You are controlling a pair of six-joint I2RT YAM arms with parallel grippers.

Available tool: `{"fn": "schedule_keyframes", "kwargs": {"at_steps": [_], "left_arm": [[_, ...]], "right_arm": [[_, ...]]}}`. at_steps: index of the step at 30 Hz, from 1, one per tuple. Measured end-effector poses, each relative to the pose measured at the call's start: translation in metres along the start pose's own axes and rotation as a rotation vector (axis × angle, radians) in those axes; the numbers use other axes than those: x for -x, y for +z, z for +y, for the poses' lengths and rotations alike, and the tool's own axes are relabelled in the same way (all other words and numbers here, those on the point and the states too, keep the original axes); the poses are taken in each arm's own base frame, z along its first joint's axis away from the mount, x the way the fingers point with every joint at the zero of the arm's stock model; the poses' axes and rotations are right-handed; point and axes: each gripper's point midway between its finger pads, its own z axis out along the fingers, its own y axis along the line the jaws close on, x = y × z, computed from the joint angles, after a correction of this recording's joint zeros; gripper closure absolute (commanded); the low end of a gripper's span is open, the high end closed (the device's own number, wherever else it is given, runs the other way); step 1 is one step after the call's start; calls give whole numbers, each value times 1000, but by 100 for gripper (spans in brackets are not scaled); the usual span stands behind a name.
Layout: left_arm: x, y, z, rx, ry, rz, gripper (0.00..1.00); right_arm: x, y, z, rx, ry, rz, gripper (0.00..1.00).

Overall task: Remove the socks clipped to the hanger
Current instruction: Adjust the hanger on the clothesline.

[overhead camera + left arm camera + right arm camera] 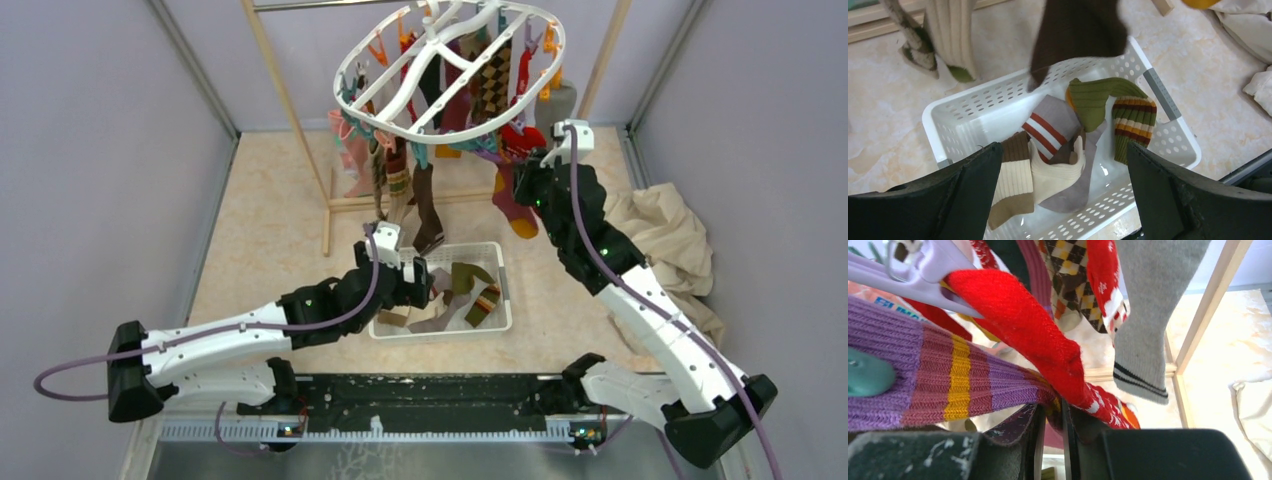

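The hanger [345, 85], a white oval frame, hangs tilted at the top with several socks clipped under it. My right gripper [522, 180] reaches up beneath its right side. In the right wrist view the right gripper [1053, 407] is shut on a purple striped sock [948, 375] that a teal clip [865, 375] holds. A red sock [1018, 315] in a lavender clip [923, 270] drapes over the right finger. My left gripper [425, 285] [1064, 150] stands open and empty over the basket, under a hanging brown sock [1078, 30].
The white slotted basket [500, 300] [973, 95] holds several loose socks. A wooden pole rack [290, 110] carries the hanger. A beige cloth [665, 235] lies at the right. A grey sock [1148, 315] and an argyle sock [1070, 280] hang close by.
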Motion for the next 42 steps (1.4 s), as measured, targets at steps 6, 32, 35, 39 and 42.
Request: {"fn": "schedule_keyframes", "kwargs": {"at_steps": [6,32,35,39,42], "left_arm": [[-8,-3,3,-1,0,5,2],[-21,66,-20,-16,208,-154,1],[-17,70,-16,-4,210,-168,1],[-13,71,-12,12,214,-180,1],[-9,69,-12,14,211,-188,1]], "right_arm": [[-8,19,-18,0,31,48,82],[-17,20,0,125,41,123,82],[-19,19,0,128,40,132,82],[-20,18,0,130,38,141,82],[-21,18,-1,130,38,143,82]]}}
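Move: Hanging about 9 cm ahead of the open left hand, 6 cm to its right and 7 cm above is the brown sock. The cream ribbed sock is about 10 cm ahead, 1 cm right and 5 cm above; the basket's middle is 3 cm ahead, 10 cm right and 17 cm below. From the right hand, gripping the purple striped sock, the hanger's middle is roughly 12 cm ahead, 15 cm left and 14 cm above. Keeping its pinch on the purple striped sock, the right hand pushes forward and down about 2 cm each with a little right, then eases back left about 2 cm while turning counter-clockwise. The left hand, fingers wide open, dips and swings right over the basket, then reaches forward beneath the hanging brown sock, ending some 5 cm farther out, its fingers tilting up about 15 degrees. ##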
